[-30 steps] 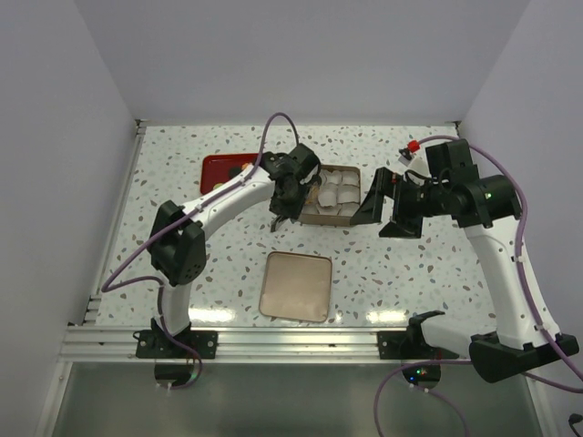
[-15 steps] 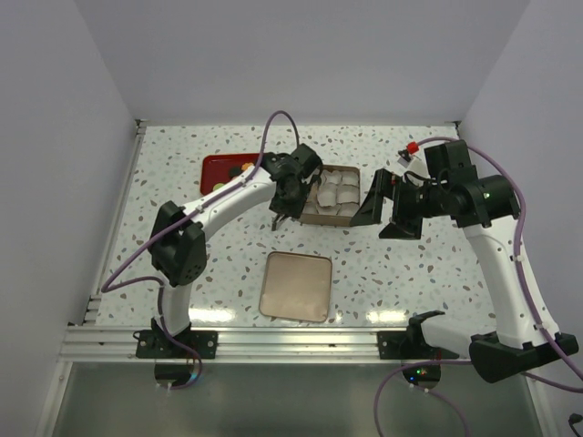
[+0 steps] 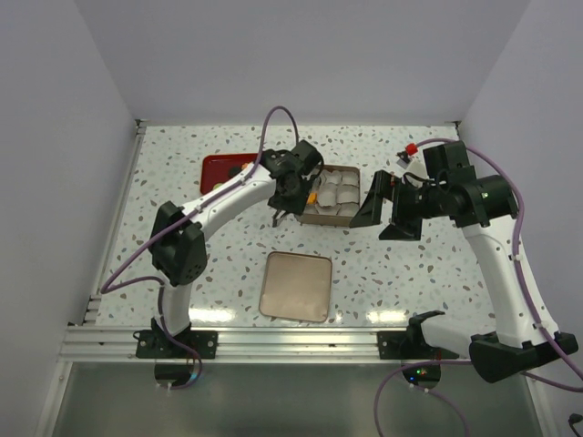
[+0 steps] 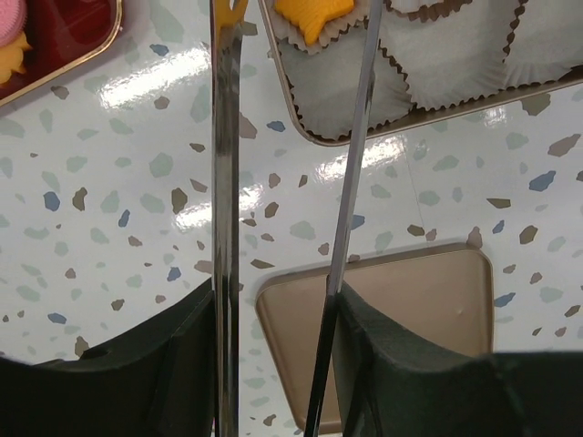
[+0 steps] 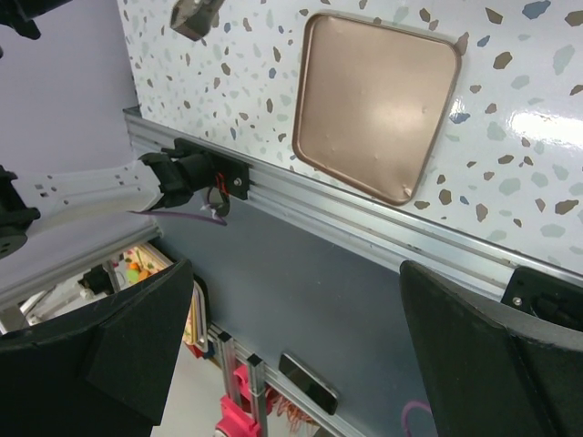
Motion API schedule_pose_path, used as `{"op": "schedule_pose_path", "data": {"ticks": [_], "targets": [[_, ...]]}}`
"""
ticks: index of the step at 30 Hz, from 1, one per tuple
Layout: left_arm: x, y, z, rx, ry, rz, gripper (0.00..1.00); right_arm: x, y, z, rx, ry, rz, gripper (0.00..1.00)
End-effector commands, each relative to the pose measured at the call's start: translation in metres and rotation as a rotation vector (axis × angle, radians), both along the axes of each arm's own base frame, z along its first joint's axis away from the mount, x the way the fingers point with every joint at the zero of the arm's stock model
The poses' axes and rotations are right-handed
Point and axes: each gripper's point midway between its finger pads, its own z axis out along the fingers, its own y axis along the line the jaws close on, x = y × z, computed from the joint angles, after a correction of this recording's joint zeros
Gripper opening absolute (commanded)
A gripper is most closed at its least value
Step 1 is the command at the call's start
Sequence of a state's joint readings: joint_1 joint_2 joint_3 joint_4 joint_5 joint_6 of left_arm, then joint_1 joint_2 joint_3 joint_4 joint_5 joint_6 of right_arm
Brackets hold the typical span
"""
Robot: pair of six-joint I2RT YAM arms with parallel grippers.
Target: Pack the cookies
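Observation:
My left gripper (image 3: 291, 189) (image 4: 273, 300) hangs over the left end of the brown box (image 3: 349, 221), holding a pair of metal tongs (image 4: 225, 182). The tong blades stand apart. An orange cookie (image 4: 314, 16) lies in a white paper cup (image 4: 332, 64) between the blade tips, at the box's left side. More cookies, a pink one (image 4: 9, 13) and a yellow one (image 4: 9, 55), lie on the red tray (image 3: 219, 169) (image 4: 77, 41). My right gripper (image 3: 384, 208) (image 5: 296, 346) stands open and empty just right of the box.
Several empty white paper cups (image 3: 342, 188) (image 4: 455, 45) fill the box. A tan lid (image 3: 297, 287) (image 4: 410, 328) (image 5: 378, 100) lies flat near the front edge. The aluminium rail (image 5: 364, 228) marks the table's near edge.
The tong blades have spread apart and the orange cookie now rests in the cup. The left gripper has shifted slightly. The right arm has not moved.

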State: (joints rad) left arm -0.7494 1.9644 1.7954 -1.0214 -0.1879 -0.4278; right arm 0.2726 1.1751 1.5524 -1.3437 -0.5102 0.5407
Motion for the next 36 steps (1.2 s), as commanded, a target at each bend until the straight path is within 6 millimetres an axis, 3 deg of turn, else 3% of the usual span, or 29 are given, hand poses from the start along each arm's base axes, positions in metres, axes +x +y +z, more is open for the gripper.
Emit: {"op": "schedule_pose_path", "data": {"ticks": [1,6,11,16,22,26,36], "targets": [[0.015,-0.008,0.035,-0.042,-0.088,0.026,0.50,-0.003,-0.003,0.000,-0.009,-0.013,0.010,0.99],[0.024,0.002,0.067,-0.038,-0.141,0.046,0.53,-0.003,-0.003,-0.001,-0.013,-0.016,0.013,0.99],[0.034,0.044,0.076,-0.024,-0.151,0.131,0.54,-0.003,-0.003,-0.002,-0.014,-0.015,0.016,0.99],[0.040,0.105,0.064,-0.029,-0.121,0.249,0.54,-0.002,-0.003,-0.002,-0.010,-0.014,0.018,0.99],[0.056,0.147,0.040,0.036,-0.087,0.323,0.54,0.000,0.000,-0.003,-0.003,-0.011,0.025,0.99],[0.071,0.157,0.022,0.057,-0.050,0.338,0.54,0.000,-0.001,-0.004,-0.008,-0.007,0.024,0.99],[0.096,0.142,-0.001,0.028,0.008,0.309,0.53,0.008,-0.001,-0.007,-0.025,-0.004,0.023,0.99]]}}
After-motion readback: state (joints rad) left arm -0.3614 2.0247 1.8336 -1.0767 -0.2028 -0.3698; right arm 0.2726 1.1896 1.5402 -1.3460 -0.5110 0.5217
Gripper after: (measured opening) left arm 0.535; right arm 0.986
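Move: The cookies I go for, the orange and pink cluster in the red tray, lie some 15 cm ahead and 14 cm left of my left hand, about 12 cm below it. The green cookie sits about 7 cm farther left, level with them. The orange fish cookie lies in the box about 11 cm ahead of that hand and 7 cm to its right. From my right hand the cluster is about 30 cm ahead, 33 cm left and 29 cm down. Still gripping the tongs, I lift my left hand about 5 cm clear of the fish cookie and the box, then sweep it some 15 cm left and on forward to the red tray, turning about 20 degrees counter-clockwise. There I sink some 6 cm, bringing the spread tongs down towards the orange and pink cookies, my grip opening unchanged. ##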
